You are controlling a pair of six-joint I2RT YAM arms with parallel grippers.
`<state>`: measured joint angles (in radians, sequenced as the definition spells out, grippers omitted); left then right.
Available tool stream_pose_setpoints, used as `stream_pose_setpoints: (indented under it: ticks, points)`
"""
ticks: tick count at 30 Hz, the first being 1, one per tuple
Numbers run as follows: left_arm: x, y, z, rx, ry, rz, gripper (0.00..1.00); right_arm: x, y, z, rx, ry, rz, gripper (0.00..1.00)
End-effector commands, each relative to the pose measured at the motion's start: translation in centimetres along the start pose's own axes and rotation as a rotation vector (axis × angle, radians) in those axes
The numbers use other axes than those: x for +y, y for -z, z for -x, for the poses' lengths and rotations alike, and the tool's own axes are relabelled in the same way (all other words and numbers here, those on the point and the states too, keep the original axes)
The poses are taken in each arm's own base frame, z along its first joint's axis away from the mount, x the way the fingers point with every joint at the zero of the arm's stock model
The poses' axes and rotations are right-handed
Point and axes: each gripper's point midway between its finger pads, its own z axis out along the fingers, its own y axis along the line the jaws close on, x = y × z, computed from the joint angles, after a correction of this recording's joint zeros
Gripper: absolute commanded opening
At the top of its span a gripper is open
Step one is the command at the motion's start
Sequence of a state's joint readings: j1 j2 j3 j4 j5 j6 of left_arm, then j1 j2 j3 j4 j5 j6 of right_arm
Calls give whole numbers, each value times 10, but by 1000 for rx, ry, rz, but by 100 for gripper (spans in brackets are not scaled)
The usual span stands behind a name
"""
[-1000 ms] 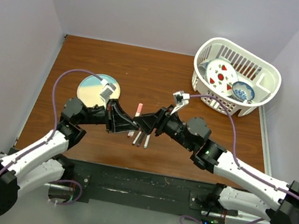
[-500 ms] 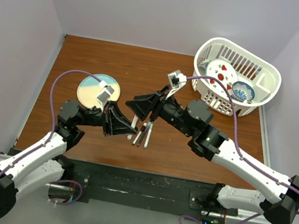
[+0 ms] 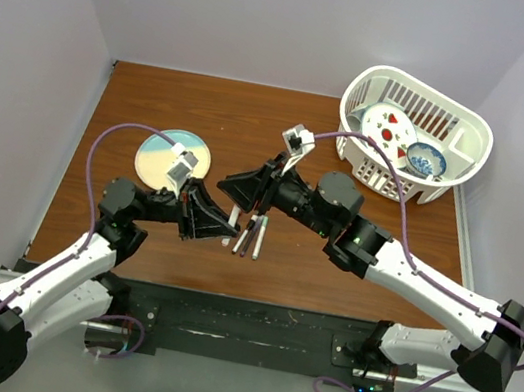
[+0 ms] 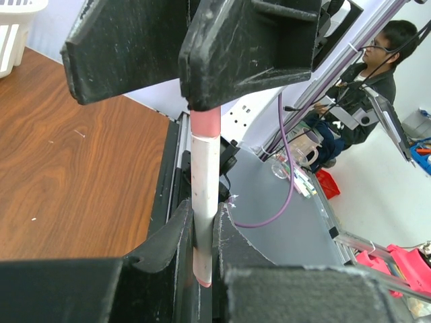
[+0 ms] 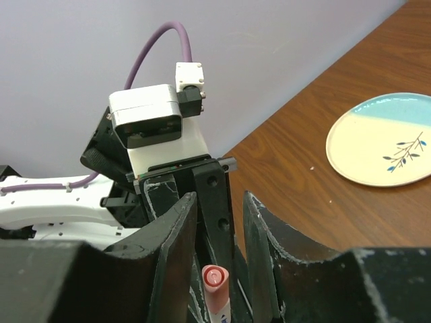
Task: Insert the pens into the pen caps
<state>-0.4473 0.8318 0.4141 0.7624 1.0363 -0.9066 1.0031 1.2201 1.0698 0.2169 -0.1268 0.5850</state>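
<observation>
My left gripper [image 4: 204, 225] is shut on a white pen [image 4: 203, 182], which stands up out of the jaws with a pink-red pen cap [image 4: 205, 122] on its upper end. My right gripper [image 5: 219, 202] is open, and the capped end [image 5: 214, 281] sits in the gap between its fingers [image 4: 249, 47] with room on both sides. From above, the left gripper [image 3: 233, 223] and right gripper [image 3: 230, 185] are close together at mid-table, with the held pen showing between them. Loose pens [image 3: 253, 236] lie side by side on the wood just right of the held pen.
A round teal and cream plate [image 3: 161, 154] lies on the table behind the left arm. A white basket [image 3: 376, 181] holding dishes stands at the back right. Bare brown wood surrounds the grippers.
The right gripper swung left and toward the back, coming over the capped end of the pen, and its jaws narrowed. The left gripper kept its hold and barely moved.
</observation>
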Motion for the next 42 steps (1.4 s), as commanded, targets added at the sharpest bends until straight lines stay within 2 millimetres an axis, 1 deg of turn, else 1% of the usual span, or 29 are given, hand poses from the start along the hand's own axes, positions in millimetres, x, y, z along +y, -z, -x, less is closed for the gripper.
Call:
stream_pose_setpoints:
  ticks: [1, 4, 7, 9, 10, 11, 13, 14, 16, 17, 19, 20, 21, 25, 26, 28, 30, 31, 32, 33, 34, 36, 39, 40, 42]
  points:
    - [-9, 0, 5, -12, -35, -30, 0, 15, 5, 9, -42, -6, 62, 34]
    - [-8, 0, 5, -13, -35, -30, 0, 15, 6, 7, -37, -12, 66, 26]
    - [-8, 0, 6, -19, -36, -28, 0, 13, 6, 0, -24, -24, 71, 26]
    - [-8, -1, 8, -25, -39, -24, 0, 10, 6, -7, -13, -38, 73, 7]
    - [-7, -2, 11, -32, -44, -21, 0, 10, 6, -11, -2, -38, 81, 2]
    - [-5, -2, 11, -34, -43, -16, 0, 9, 6, -16, 6, -45, 82, 0]
    - [-4, -4, 17, -45, -63, -14, 0, 8, 7, -24, 26, -50, 91, 0]
    - [-3, -5, 19, -49, -70, -15, 0, 6, 8, -33, 46, -55, 94, 0]
    - [-1, -9, 28, -55, -90, -10, 0, 1, 8, -45, 71, -58, 88, 0]
    - [-1, -11, 31, -50, -99, -17, 0, -4, 10, -58, 103, -65, 78, 0]
    - [-2, -15, 39, -36, -121, -38, 0, -9, 12, -72, 143, -81, 78, 0]
    - [-2, -17, 42, -35, -133, -41, 0, -13, 14, -83, 171, -101, 72, 0]
    - [1, -19, 48, -40, -163, -25, 0, -13, 16, -89, 189, -112, 79, 0]
    - [15, -21, 61, -63, -208, 38, 0, -19, 27, -111, 241, -139, 66, 0]
    - [18, -21, 63, -63, -209, 55, 0, -24, 29, -122, 265, -154, 53, 0]
    - [22, -21, 72, -83, -238, 74, 0, -25, 32, -134, 290, -178, 61, 0]
    - [20, -22, 79, -90, -257, 66, 0, -25, 35, -149, 315, -210, 68, 0]
    - [23, -22, 81, -90, -262, 72, 0, -24, 36, -153, 321, -214, 72, 0]
    - [24, -22, 83, -91, -265, 78, 0, -22, 38, -161, 337, -216, 74, 0]
    - [22, -23, 87, -91, -272, 67, 0, -22, 39, -164, 339, -217, 76, 0]
    - [25, -23, 88, -91, -261, 69, 0, -23, 41, -171, 353, -223, 72, 0]
    - [20, -25, 95, -102, -283, 50, 0, -22, 42, -176, 356, -226, 83, 0]
    - [23, -27, 104, -117, -291, 59, 0, -22, 44, -187, 379, -228, 85, 0]
    - [27, -29, 104, -114, -276, 64, 0, -22, 43, -193, 387, -233, 88, 0]
    - [28, -31, 108, -117, -276, 59, 0, -21, 42, -202, 408, -237, 88, 0]
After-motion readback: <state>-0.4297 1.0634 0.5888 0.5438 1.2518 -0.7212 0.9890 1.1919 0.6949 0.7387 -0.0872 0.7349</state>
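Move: My left hand holds the white pen up near its lower end; its pink cap sits some 6 cm above that hand and about 4 cm farther ahead. My right fingers are already around the cap but not shut; its middle is roughly 2 cm below and 1 cm back of them. The pens on the table lie about 6 cm ahead of and 4 cm right of the right hand, some 31 cm down; the plate, 23 cm ahead and 17 cm left. I shut my right fingers on the pink cap, then bear down along the pen towards my left hand, sinking about 4 cm in all, edging right and rolling so its left side rises some 10 degrees. My left hand keeps its pinch on the pen and sinks about 2.5 cm, drifting forward and slightly right as it rolls and turns clockwise about 10 degrees. ##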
